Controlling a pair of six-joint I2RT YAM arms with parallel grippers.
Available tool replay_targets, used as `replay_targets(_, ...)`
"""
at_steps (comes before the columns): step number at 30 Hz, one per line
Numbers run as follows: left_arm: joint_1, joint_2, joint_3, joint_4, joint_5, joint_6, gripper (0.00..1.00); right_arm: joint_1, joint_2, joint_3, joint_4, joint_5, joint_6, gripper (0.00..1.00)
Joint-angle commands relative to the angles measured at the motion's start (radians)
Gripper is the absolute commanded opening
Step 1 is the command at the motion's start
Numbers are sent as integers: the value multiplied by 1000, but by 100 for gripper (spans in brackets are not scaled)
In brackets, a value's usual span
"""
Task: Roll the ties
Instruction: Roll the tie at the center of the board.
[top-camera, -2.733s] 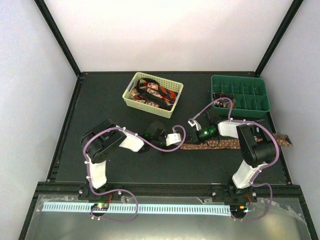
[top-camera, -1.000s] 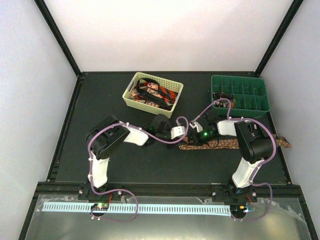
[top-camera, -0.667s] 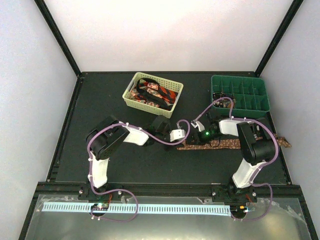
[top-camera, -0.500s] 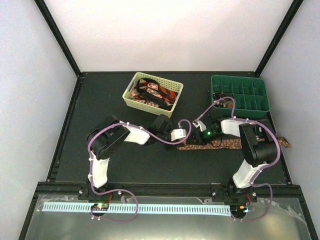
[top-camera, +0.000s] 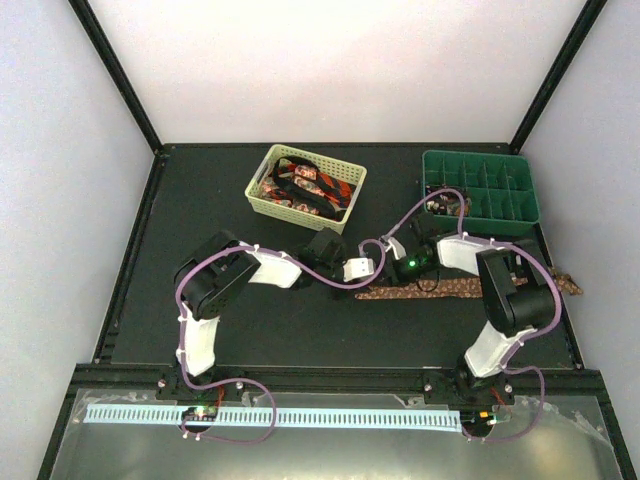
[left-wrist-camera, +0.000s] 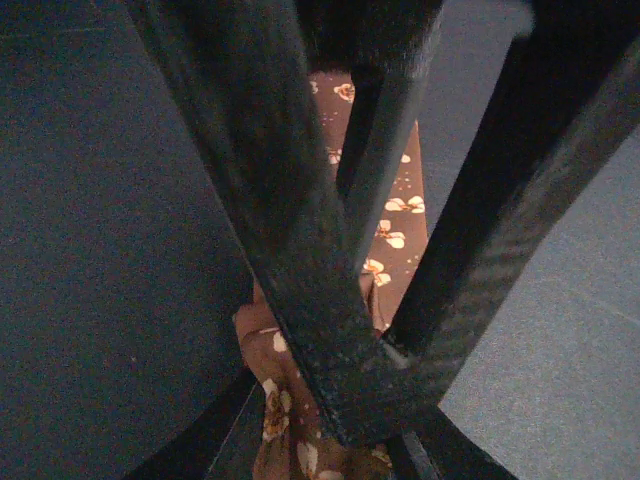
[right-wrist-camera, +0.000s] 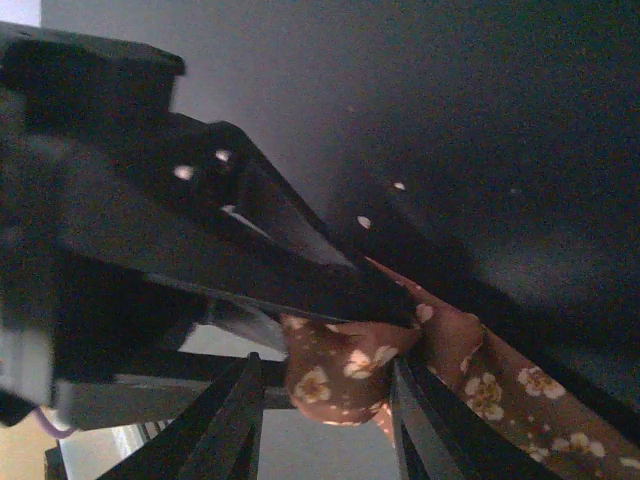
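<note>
A brown tie (top-camera: 470, 287) with pale flowers lies flat across the right of the mat, its left end rolled up. Both grippers meet at that roll. My left gripper (top-camera: 372, 278) is shut on the rolled end (left-wrist-camera: 270, 400), which shows between its jaws (left-wrist-camera: 300, 440). My right gripper (top-camera: 388, 270) stands open around the roll (right-wrist-camera: 340, 370), with a gap on the left side of its jaws (right-wrist-camera: 325, 400). The right gripper's fingers (left-wrist-camera: 300, 250) cross in front of the left wrist view. Red-and-black ties (top-camera: 305, 188) lie heaped in the yellow basket (top-camera: 262, 195).
A green divided tray (top-camera: 478, 155) sits at the back right, with a small dark item (top-camera: 445, 197) in one near-left compartment. The brown tie's far end (top-camera: 572, 284) hangs past the mat's right edge. Purple cables loop over both arms.
My right gripper's jaws have opened off the roll. My left gripper stays shut on it. Both arms have shifted only slightly.
</note>
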Motion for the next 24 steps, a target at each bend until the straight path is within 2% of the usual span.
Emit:
replay_targets(1,-7,64,-9,-121,-84,20,26,12,55,13,25,26,8,35)
replay_targets(5,-8,60,-5,-124,-87,18,27,22,76,13,22,30,4,20)
replay_targets(7,-8,57,-5,-123,-85,15,28,23,70,11,24,35,2,5)
replay_targets(8,-8,51,-5,-123,-86,11,30,20,64,8,26,40,3,2)
replay_targets(16,28,-112,-79,-31,-23,16,62,21,56,-9,22,42,-5,2)
replay_targets(20,31,-192,-111,5,-17,41,73,21,56,-11,27,22,-1,2)
replay_targets(24,31,-182,-129,24,-6,62,82,21,52,-11,34,-11,4,2)
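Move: The tie's small rolled end is between the left hand's nearly closed fingers, about 1 cm to the right of that hand's point and level with it in height. From the right hand, the same rolled end lies about 1 cm left and 2 cm below, between its partly open fingers. The unrolled tie runs off to the right, its middle some 20 cm right of the right hand and 3 cm lower. The yellow basket is about 21 cm ahead and 13 cm left of the left hand. The right hand sinks about 2 cm onto the tie's rolled end and its fingers shut, pinching the cloth, then it stays there and keeps its grip. Only after that does the left hand spread its fingers wide and let go of the rolled end, backing off about 3 cm to the left and then rising about 3 cm clear, with hardly any turn of the wrist. ##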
